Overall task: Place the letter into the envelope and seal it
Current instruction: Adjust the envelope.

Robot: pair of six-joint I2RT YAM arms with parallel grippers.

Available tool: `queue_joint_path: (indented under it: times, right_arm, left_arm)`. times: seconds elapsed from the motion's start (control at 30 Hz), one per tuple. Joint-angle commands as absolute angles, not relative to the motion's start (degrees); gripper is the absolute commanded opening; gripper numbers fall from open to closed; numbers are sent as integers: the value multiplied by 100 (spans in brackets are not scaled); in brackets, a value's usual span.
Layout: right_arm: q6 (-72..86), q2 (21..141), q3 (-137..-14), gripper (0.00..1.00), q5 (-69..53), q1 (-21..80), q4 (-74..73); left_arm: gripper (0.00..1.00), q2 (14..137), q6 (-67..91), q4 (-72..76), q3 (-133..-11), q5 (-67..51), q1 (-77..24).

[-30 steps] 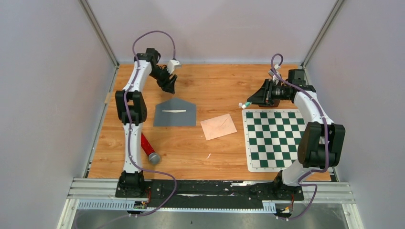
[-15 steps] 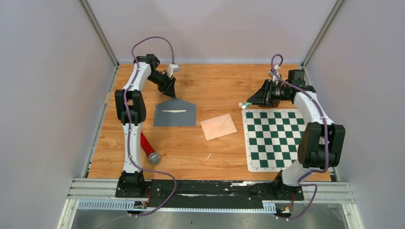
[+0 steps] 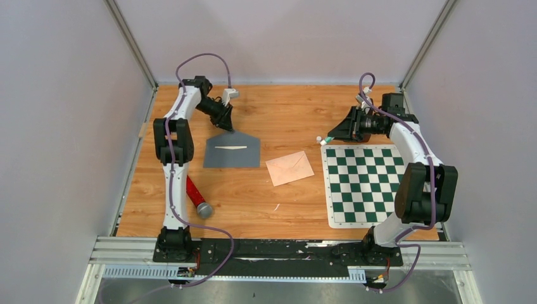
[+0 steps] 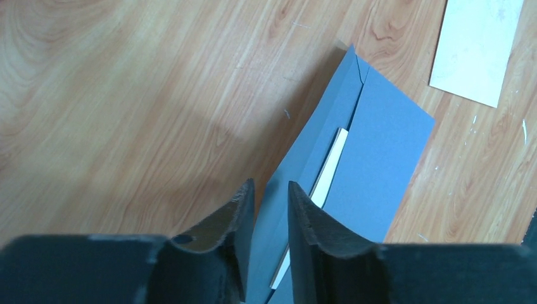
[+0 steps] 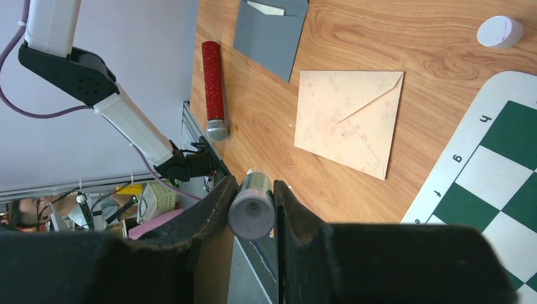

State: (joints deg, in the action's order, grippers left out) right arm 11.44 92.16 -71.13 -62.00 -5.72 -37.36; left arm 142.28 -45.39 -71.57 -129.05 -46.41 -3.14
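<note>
A grey envelope (image 3: 232, 151) lies flat on the wooden table, left of centre. The white letter (image 4: 329, 166) shows in its mouth, under the open flap (image 4: 297, 164). My left gripper (image 3: 226, 126) is down at the flap's far tip. Its jaws (image 4: 271, 185) stand narrowly open, and the flap passes through the gap between them. My right gripper (image 3: 335, 135) hovers at the far right, shut on a glue stick (image 5: 251, 212) with its cap off. The white cap (image 5: 499, 31) sits on the table nearby.
A pink patterned envelope (image 3: 289, 168) lies right of the grey one. A green-and-white chessboard mat (image 3: 364, 183) covers the right side. A red microphone (image 3: 196, 197) lies by the left arm's base. Grey walls close in the table.
My left gripper has come down from just beyond the flap's tip to the tip, and its jaws have narrowed. The right arm has not moved.
</note>
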Motion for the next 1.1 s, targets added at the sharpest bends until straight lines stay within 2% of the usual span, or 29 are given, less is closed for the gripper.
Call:
queue_joint_path:
  times: [0.0,0.17,0.33,0.53,0.63,0.77,0.9,1.07]
  right_arm:
    - [1025,8965,-7097,0,-6208,-606,-3683]
    - [1002,9086,-7140,0,-6229,-606,-3683]
    - [823,9219,-7330,0,-6177,-563,-3689]
    - [-19,9374,-8187,0,-5130,-51,-4165]
    - [-939,9499,-8684,0,-4157,655,-4562]
    - [-1843,9566,-9027,0,-3030,1529,-4637]
    - [-1659,9431,-9011,0,-2707,1955,-4368]
    - [-1747,8934,-8341,0,-2360,2757,-3748]
  left_arm:
    - [30,14345,-4753,-7494,-12974,-4991,-310]
    - [11,14225,-4728,-7574,-12755,-5100,-310]
    - [1,13560,-4000,-7024,-12041,-4866,-286]
    - [0,12075,-1576,-5345,-10414,-4125,-256]
    - [0,11129,-240,-4657,-9609,-3567,-236]
    - [0,9819,1474,-3391,-7620,-3499,-67]
    - [0,8540,2903,-1787,-5865,-3085,-44]
    - [0,7900,3755,-1751,-5172,-2519,-426]
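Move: At the left fingers is the grey envelope's flap tip, the flap edge running between them; the envelope's middle lies about 7 cm back and 4 cm down, the letter in its mouth some 5 cm back. The peach envelope is about 19 cm right and 12 cm back, the microphone 12 cm left and 21 cm back. From the right hand, holding the glue stick, the grey envelope lies 29 cm left, 5 cm ahead and 18 cm below, the peach one 10 cm left and level with it. Closing the left fingers fully on the grey envelope's flap tip while easing back and slightly down, the left hand then pulls the flap about 14 cm back, rising partway to end some 5 cm higher and turning roughly 55 degrees counter-clockwise. Late on, the right hand, keeping its grip on the glue stick, swings about 10 cm left towards the grey envelope, tipping its fingers downward. ##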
